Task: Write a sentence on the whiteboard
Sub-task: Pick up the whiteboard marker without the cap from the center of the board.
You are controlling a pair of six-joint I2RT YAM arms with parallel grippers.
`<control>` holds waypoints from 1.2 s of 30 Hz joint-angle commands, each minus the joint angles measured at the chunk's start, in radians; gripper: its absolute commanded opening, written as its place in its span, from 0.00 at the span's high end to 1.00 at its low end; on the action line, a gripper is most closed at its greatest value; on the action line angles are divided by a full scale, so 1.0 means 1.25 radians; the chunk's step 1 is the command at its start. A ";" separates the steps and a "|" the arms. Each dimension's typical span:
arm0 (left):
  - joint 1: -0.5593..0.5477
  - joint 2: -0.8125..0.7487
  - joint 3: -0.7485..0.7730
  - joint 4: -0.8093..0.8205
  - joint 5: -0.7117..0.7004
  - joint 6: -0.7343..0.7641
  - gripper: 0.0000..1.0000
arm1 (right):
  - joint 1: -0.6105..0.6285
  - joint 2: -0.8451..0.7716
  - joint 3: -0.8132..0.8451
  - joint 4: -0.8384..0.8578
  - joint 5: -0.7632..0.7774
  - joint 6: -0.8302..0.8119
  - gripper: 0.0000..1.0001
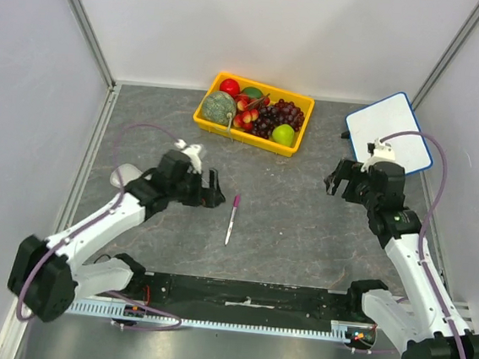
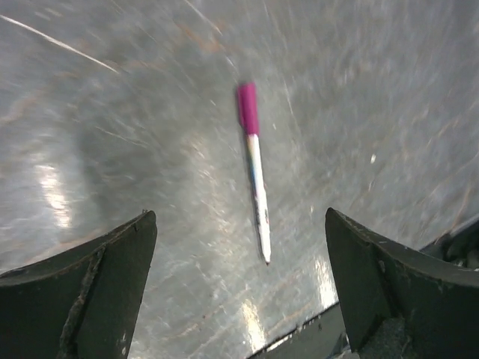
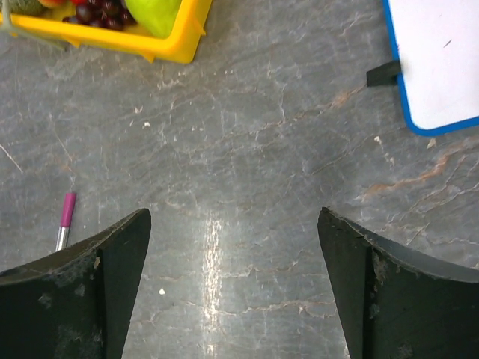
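The whiteboard (image 1: 390,129), white with a thin blue rim, lies at the back right of the table; its corner (image 3: 438,63) shows in the right wrist view, blank. No sentence shows on it. A marker (image 1: 232,219) with a pink cap and white barrel lies mid-table, seen ahead of the fingers in the left wrist view (image 2: 254,168). My left gripper (image 1: 213,190) hovers open just left of the marker. My right gripper (image 1: 334,182) hangs open over bare table, in front of the whiteboard, holding nothing.
A yellow fruit basket (image 1: 295,140) with grapes, apples and other fruit stands at the back centre. Grey walls close the table on three sides. A black strip runs along the near edge between the arm bases.
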 commanded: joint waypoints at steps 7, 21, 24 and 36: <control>-0.291 0.230 0.103 -0.026 -0.255 -0.104 0.07 | 0.000 -0.030 -0.033 -0.038 -0.066 -0.023 0.02; -0.399 0.462 0.189 -0.054 -0.361 -0.146 0.45 | -0.001 -0.032 -0.057 -0.029 -0.093 -0.032 0.02; -0.402 0.472 0.182 -0.065 -0.371 -0.154 0.58 | 0.000 -0.028 -0.059 -0.025 -0.096 -0.033 0.02; -0.403 0.320 0.129 -0.090 -0.384 -0.107 0.98 | 0.000 -0.027 -0.051 -0.001 -0.211 -0.041 0.02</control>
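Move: The marker lies lengthwise on the table, purple end outward, its middle some 8 cm to the left hand's right, 2 cm back and about 11 cm below. Beyond the marker, roughly 34 cm farther out and 4 cm farther right, stands the yellow fruit crate; a white pad lies about 23 cm left and 8 cm ahead of the left hand. From the right hand the marker is some 29 cm left, 9 cm back and 17 cm down. The left hand sinks about 11 cm while travelling some 8 cm to its right and 4 cm back, rolling about 30 degrees so its left side rises and the fingers point more steeply down, and closes from wide open to pinch the marker's white barrel on the tip side of its middle. Meanwhile the right hand, open and empty, eases down and back a few centimetres with a small drift left, well clear of the marker. ##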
